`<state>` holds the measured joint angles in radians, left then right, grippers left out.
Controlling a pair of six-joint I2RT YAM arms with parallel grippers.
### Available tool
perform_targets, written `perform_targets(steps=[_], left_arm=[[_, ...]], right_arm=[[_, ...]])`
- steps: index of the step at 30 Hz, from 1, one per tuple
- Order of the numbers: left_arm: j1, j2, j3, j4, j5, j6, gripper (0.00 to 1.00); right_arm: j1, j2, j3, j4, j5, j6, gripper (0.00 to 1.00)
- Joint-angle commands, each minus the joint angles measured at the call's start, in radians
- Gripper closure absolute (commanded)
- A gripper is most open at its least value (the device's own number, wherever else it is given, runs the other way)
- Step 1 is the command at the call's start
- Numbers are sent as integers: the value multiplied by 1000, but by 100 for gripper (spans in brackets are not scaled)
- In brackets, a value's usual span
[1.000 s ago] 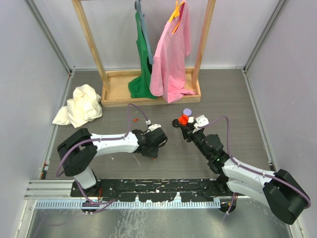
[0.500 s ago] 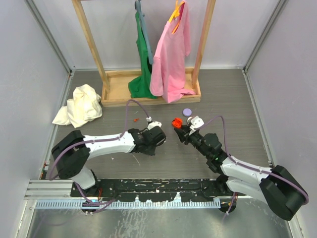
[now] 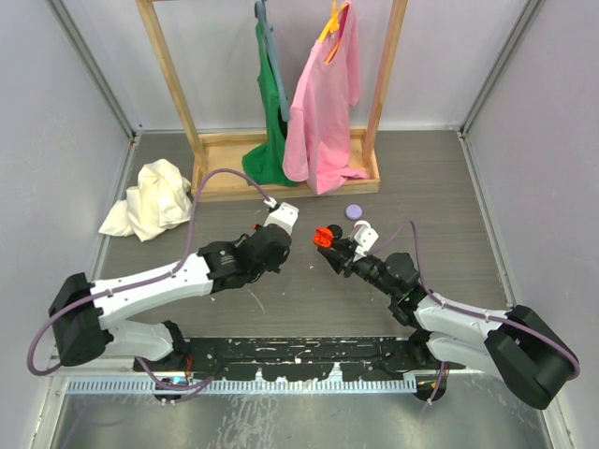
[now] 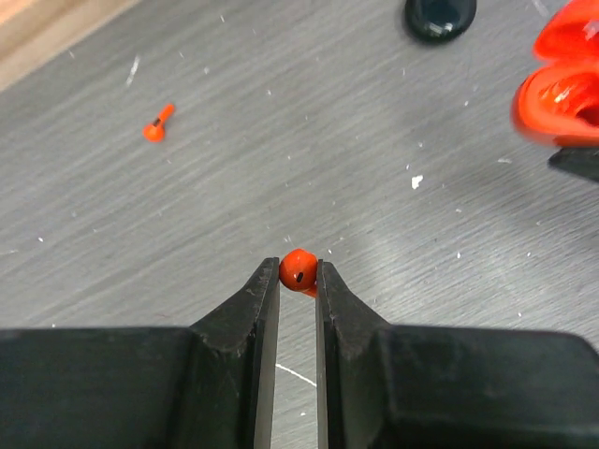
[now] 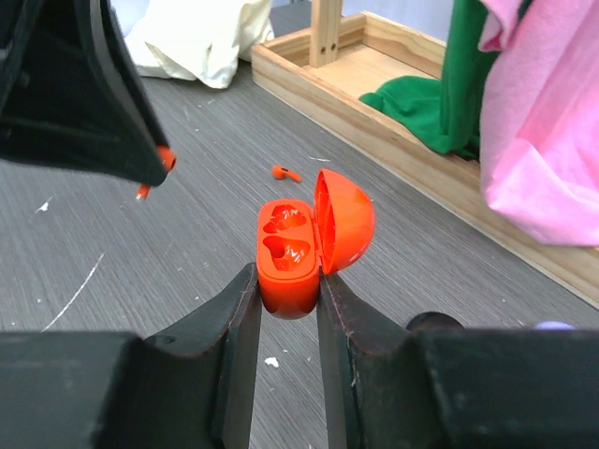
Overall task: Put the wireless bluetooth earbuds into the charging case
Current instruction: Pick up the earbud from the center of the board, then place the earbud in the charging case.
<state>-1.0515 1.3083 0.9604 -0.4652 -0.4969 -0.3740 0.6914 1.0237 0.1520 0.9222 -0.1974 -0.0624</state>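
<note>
My left gripper (image 4: 299, 281) is shut on one small orange earbud (image 4: 299, 269), pinched at its fingertips above the grey floor. A second orange earbud (image 4: 156, 124) lies loose on the floor to the far left; the right wrist view shows it too (image 5: 284, 173). My right gripper (image 5: 288, 290) is shut on the orange charging case (image 5: 285, 253), whose lid stands open over two empty wells. In the top view the case (image 3: 323, 235) hangs just right of the left gripper (image 3: 281, 245), a short gap apart.
A wooden clothes rack (image 3: 217, 178) with green and pink garments stands at the back. A white cloth (image 3: 154, 208) lies at the back left. A purple disc (image 3: 353, 211) and a black disc (image 4: 439, 14) rest on the floor near the case.
The left gripper closed on the earbud, rose off the floor and swung toward the back. The right gripper carried the open case leftward, closer to it.
</note>
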Motion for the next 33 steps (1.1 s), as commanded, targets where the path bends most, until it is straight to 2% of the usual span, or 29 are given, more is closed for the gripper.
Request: perform_targets(steps=[1, 10, 14, 19, 25, 33], left_arm=[[4, -120, -42, 178, -58, 150, 92], [4, -259, -197, 518, 99, 412, 97], [3, -288, -283, 704, 208, 514, 100], [2, -303, -339, 858, 303, 607, 100], [3, -301, -382, 993, 415, 719, 100], [4, -264, -381, 1056, 519, 785, 100]], right_arm=[[13, 5, -1, 116, -75, -29, 99], [27, 7, -5, 149, -145, -31, 99], [29, 6, -9, 164, -154, -14, 99], [30, 8, -10, 178, -152, 1, 99], [29, 0, -11, 180, -144, 12, 99], [29, -7, -12, 180, -135, 22, 99]])
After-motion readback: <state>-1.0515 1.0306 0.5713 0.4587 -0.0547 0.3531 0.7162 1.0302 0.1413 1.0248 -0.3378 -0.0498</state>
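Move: The earbud is already pinched in my left hand. The open case, held in my right, lies about 11 cm to the right, 2 cm ahead and 2 cm higher. From my right hand the held earbud is some 11 cm left, 2 cm back and 2 cm lower. On the board, from my left hand, the second earbud lies 13 cm ahead and 5 cm left, the black disc 11 cm ahead and 14 cm right, both about 13 cm below. Keeping the earbud pinched, I lift my left hand about 10 cm. After the first half of that rise I also carry it some 6 cm right towards the open case, all the while swinging the fingers clockwise and tipping them up from their downward slant. My right hand keeps its grip on the case and eases back, left and up by 2 to 3 cm, turning slightly counter-clockwise, then holds still. ##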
